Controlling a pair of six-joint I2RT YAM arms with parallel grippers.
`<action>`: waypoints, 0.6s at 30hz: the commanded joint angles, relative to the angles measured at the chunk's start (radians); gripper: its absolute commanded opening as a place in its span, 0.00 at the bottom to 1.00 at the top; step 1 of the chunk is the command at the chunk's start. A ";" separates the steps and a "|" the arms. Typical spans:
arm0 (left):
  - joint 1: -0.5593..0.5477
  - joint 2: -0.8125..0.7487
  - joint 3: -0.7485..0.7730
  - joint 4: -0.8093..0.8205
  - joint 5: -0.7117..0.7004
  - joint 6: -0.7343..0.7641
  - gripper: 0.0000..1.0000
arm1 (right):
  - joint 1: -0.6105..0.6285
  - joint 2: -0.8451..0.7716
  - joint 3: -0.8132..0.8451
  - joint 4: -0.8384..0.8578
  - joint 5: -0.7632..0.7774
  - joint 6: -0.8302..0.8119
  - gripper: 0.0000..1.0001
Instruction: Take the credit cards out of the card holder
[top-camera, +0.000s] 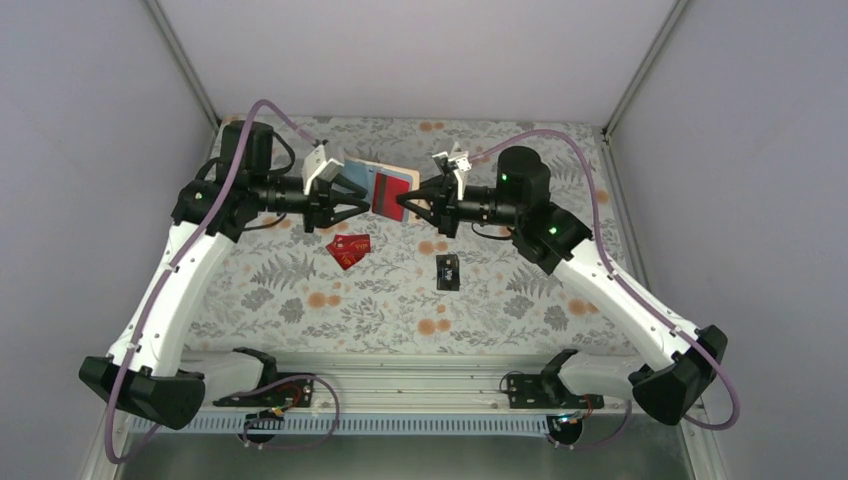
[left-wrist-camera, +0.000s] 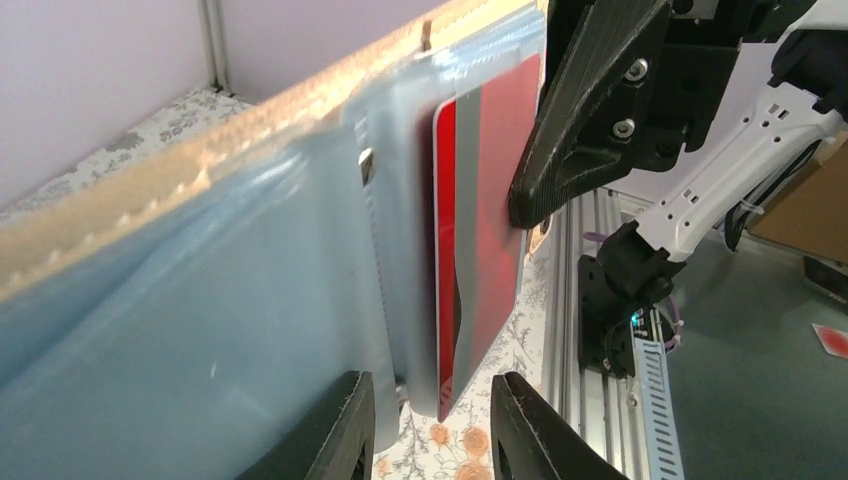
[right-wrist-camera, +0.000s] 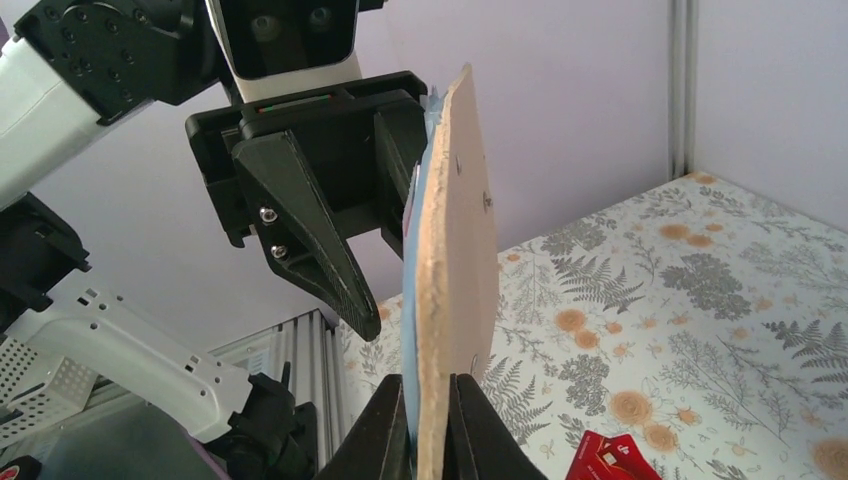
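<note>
The card holder (top-camera: 362, 172), tan outside and blue-grey inside (left-wrist-camera: 200, 300), hangs unfolded in the air between the arms. My right gripper (top-camera: 405, 205) is shut on its edge (right-wrist-camera: 455, 250), the fingers clamped on both faces (right-wrist-camera: 430, 382). A red credit card (left-wrist-camera: 495, 200) sticks out of a pocket. My left gripper (left-wrist-camera: 430, 380) straddles that card's lower corner with its jaws narrow but apart, a gap showing on each side. Two red credit cards (top-camera: 348, 248) and one black credit card (top-camera: 449, 270) lie on the table.
The floral tablecloth (top-camera: 300, 300) covers the table, with grey walls on three sides. A metal rail (top-camera: 400, 395) carrying both arm bases runs along the near edge. The right gripper's finger (left-wrist-camera: 580, 120) hangs close beside the red card.
</note>
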 joint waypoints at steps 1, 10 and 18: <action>-0.012 0.017 0.043 0.001 -0.006 0.022 0.30 | 0.002 0.002 -0.011 0.072 -0.065 -0.024 0.04; -0.029 0.122 0.172 -0.055 0.094 0.049 0.15 | 0.001 0.088 0.084 0.060 -0.128 -0.086 0.04; -0.029 0.114 0.170 -0.116 0.193 0.120 0.06 | -0.017 0.126 0.116 0.066 -0.123 -0.084 0.04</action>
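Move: The red card still in the card holder is centred about 4 cm to the left hand's right, some 1 cm ahead and 1 cm above, with the holder's middle 3 cm right, 2 cm ahead and 3 cm up. On the table roughly 36 cm below lie the loose red cards, 9 cm ahead and 8 cm left, and the black cards, 4 cm ahead and 14 cm right. From the right hand, the held card is about 2 cm left and level fore-and-aft. Bring the left gripper about 2 cm forward, rising some 1.5 cm and edging right onto the near edge of the red card, and shut its part-open fingers to pinch that edge. Keep the right fingers clamped on the holder's right end and carry it roughly 1.5 cm forward and 1 cm left, towards the left hand. ##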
